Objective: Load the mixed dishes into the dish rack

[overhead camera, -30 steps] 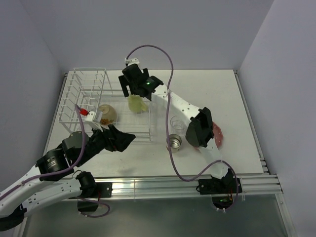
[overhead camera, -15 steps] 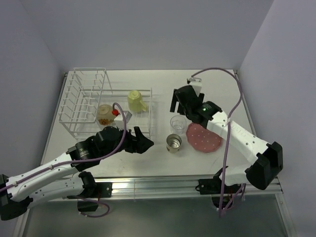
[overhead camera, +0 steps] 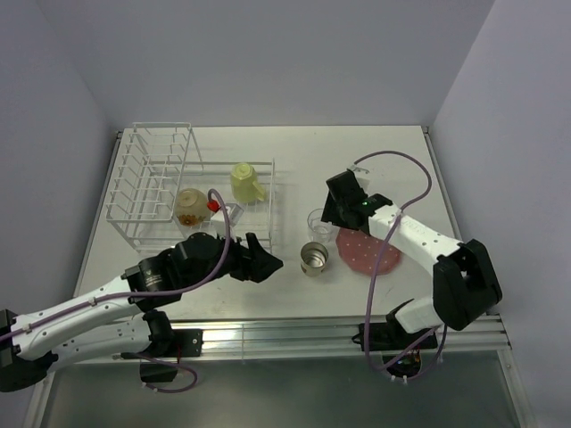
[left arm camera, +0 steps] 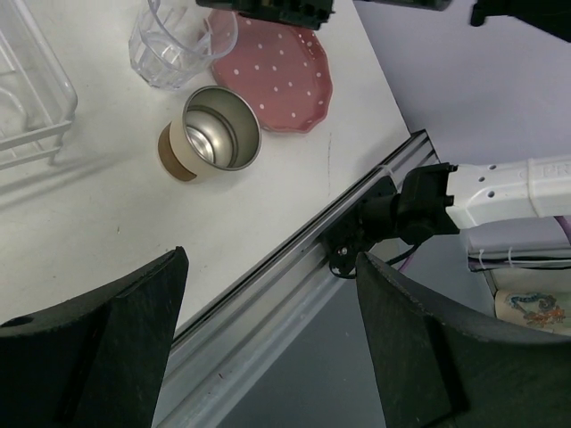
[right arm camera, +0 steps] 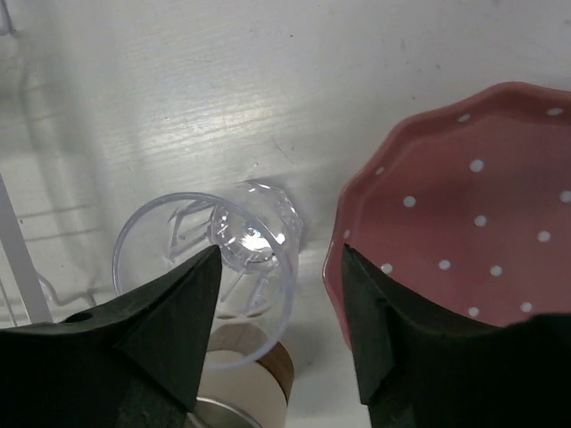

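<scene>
The white dish rack stands at the back left. In its low basket sit the cream bowl and the yellow-green mug. On the table stand the glass tumbler, the steel cup and the pink dotted plate. My right gripper is open above the tumbler: one finger is over its mouth, the other over the edge of the plate. My left gripper is open and empty, just left of the steel cup.
The table's front rail runs below my left gripper. The rack's right wall is close to the tumbler's left. Bare table lies behind the plate, toward the right wall.
My right arm has swung from the mug in the rack over to the tumbler, and its jaws have narrowed. My left arm has moved right from the bowl toward the steel cup.
</scene>
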You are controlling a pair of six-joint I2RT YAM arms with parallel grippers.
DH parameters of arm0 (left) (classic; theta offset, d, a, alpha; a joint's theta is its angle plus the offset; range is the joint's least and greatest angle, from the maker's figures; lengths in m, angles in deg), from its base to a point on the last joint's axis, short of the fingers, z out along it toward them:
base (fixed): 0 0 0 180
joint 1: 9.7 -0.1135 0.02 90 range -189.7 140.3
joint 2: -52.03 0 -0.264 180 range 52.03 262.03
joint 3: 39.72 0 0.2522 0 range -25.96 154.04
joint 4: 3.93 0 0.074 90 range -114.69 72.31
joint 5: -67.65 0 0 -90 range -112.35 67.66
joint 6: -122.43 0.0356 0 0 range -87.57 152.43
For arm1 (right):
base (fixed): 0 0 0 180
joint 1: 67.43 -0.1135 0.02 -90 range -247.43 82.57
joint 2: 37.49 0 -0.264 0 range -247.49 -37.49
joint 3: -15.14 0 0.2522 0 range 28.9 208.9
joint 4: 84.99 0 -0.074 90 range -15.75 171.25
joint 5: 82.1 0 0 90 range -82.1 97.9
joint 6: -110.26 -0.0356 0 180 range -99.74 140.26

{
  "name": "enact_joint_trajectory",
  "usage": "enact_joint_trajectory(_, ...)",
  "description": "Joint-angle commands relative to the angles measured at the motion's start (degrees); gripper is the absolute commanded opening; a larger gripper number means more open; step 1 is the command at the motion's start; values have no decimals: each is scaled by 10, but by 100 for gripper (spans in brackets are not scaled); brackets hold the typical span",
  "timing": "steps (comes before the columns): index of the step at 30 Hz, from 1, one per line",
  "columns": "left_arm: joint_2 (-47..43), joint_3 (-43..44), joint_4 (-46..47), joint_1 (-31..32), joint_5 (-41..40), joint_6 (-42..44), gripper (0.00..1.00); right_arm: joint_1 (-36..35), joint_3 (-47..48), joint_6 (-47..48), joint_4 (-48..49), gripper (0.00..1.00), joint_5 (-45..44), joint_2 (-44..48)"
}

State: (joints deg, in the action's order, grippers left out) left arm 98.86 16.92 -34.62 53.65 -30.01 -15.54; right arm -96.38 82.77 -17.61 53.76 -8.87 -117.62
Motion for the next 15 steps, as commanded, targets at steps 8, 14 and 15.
enact_joint_trajectory(8,-12,29,-27,5,-38,1,82,10,-7,-15,73,12,42,-56)
enact_joint_trajectory(14,19,78,-84,5,-81,30,84,-2,31,27,49,0,32,-12)
enact_joint_trajectory(15,24,84,-91,5,-87,33,84,-9,39,42,36,0,26,-1)
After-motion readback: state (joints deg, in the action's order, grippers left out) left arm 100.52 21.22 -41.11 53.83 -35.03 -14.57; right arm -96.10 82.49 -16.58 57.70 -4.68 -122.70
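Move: The clear glass is what my right hand goes for: its middle lies about 4 cm to the left, level fore and aft, and some 6 cm below, with its right wall already between my open fingers. The metal cup stands roughly 9 cm back and 6 cm left of this hand, and the pink plate 8 cm back and 11 cm right. From my left hand the glass is about 17 cm ahead, 14 cm right and well below. I sink my right hand about 2.5 cm onto the glass's right-hand rim, easing some 1.5 cm left, while the fingers close from two-thirds open to nearly shut. They pinch the thin wall, one finger inside the glass and the other outside, and the hand then stays low with its grip on the rim. ##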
